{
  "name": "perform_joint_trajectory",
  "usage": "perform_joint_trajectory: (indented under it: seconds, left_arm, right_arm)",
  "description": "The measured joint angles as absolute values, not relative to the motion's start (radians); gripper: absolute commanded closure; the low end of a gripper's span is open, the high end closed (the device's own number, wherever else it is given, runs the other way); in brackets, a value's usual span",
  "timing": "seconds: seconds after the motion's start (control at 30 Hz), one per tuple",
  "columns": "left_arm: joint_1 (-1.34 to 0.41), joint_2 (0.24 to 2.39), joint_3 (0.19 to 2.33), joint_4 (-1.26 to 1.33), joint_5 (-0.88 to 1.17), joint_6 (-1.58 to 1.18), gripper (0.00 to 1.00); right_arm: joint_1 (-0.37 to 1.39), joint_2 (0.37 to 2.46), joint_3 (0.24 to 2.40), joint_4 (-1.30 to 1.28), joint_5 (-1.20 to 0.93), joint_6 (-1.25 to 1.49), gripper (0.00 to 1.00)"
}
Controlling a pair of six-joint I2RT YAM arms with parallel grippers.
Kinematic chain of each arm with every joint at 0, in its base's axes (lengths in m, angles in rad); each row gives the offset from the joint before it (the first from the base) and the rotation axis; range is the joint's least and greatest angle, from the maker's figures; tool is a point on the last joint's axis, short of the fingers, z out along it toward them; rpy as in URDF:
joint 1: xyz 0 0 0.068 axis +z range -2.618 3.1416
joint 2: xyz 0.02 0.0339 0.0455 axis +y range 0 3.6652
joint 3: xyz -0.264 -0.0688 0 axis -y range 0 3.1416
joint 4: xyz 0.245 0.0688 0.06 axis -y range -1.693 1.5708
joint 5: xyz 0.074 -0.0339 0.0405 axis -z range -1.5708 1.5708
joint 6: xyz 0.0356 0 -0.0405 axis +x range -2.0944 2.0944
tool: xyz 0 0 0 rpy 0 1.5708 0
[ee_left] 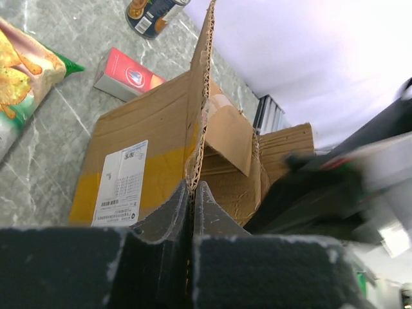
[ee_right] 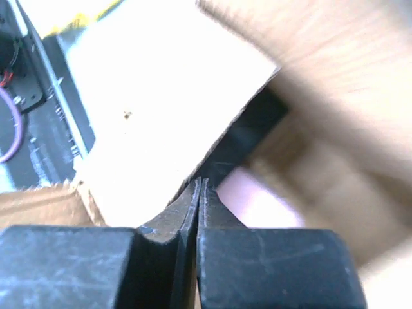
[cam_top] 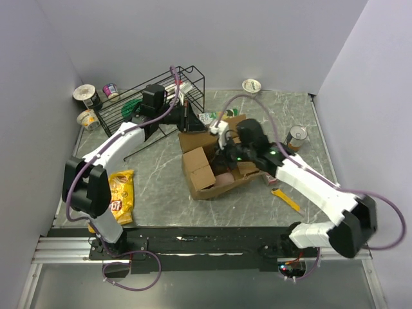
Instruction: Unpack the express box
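The express box (cam_top: 205, 172), brown corrugated cardboard with its flaps open, sits mid-table. My left gripper (cam_top: 187, 120) is at its far side, shut on the upright edge of a flap (ee_left: 201, 96). In the left wrist view the jaws (ee_left: 193, 184) pinch that corrugated edge, and the white label (ee_left: 120, 184) lies on the panel to the left. My right gripper (cam_top: 225, 152) reaches down into the box. In the right wrist view it (ee_right: 201, 181) is shut with nothing between its jaws. A pale pink item (ee_right: 261, 201) lies below it inside the express box (ee_right: 335, 84).
A black wire rack (cam_top: 161, 96) stands at the back left with cups (cam_top: 85, 95) beside it. A yellow chip bag (cam_top: 121, 193) lies front left. A can (cam_top: 297, 136), a yellow strip (cam_top: 287, 199) and a cup (cam_top: 252, 85) are on the right. A red packet (ee_left: 129, 76) lies just right of the box.
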State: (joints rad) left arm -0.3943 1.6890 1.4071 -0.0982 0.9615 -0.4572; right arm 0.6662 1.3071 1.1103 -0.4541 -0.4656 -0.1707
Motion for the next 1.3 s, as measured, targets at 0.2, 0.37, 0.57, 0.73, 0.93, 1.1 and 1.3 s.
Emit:
perform_joint_trajectory:
  seconds: [0.2, 0.37, 0.57, 0.73, 0.93, 1.1, 1.3]
  left_arm:
    - [-0.398, 1.602, 1.378, -0.152, 0.944, -0.371, 0.99]
    - [-0.399, 1.552, 1.362, -0.160, 0.923, -0.349, 0.99]
    - [-0.429, 1.306, 1.057, 0.082, 0.775, -0.379, 0.99]
    - [-0.474, 1.225, 0.975, 0.130, 0.747, -0.403, 0.99]
    - [-0.451, 1.249, 0.972, 0.145, 0.721, -0.463, 0.99]
    - [-0.382, 1.295, 0.937, 0.204, 0.729, -0.548, 0.99]
    - [-0.358, 1.330, 0.927, 0.229, 0.771, -0.581, 0.99]
  right_arm:
    - [0.629, 1.125, 1.126, -0.487, -0.451, -0.364, 1.00]
    - [0.629, 1.092, 1.117, -0.485, -0.441, -0.410, 0.88]
    - [0.646, 1.215, 1.001, -0.356, -0.409, -0.366, 0.60]
    - [0.671, 1.291, 0.942, -0.295, -0.379, -0.340, 0.56]
    - [0.679, 1.294, 0.836, -0.157, -0.384, -0.250, 0.34]
    - [0.699, 1.313, 0.782, -0.039, -0.415, -0.133, 0.11]
    - [0.717, 1.399, 0.775, 0.059, -0.464, -0.011, 0.00]
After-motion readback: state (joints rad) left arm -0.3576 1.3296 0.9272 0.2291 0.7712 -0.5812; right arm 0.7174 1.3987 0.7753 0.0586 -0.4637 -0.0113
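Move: The black item inside the open express box lies about 12 cm below the right gripper, some 3 cm ahead and 4 cm to its left. The pink item beside it is 1 cm ahead and 14 cm down. Outside the box, the red carton stands some 19 cm to the right, 6 cm farther out and 16 cm lower. From the left gripper, which already holds the flap, the black item is roughly 9 cm back, 2 cm right and 18 cm down. Lift the closed, empty right gripper about 7 cm clear, then reverse and lower it some 15 cm into the box towards the black item, opening the fingers fully and easing left near the end. Keep the left gripper pinched on the flap; draw it back about 8 cm and slightly up, then bring it partly forward again while going left and down, turning counter-clockwise. ##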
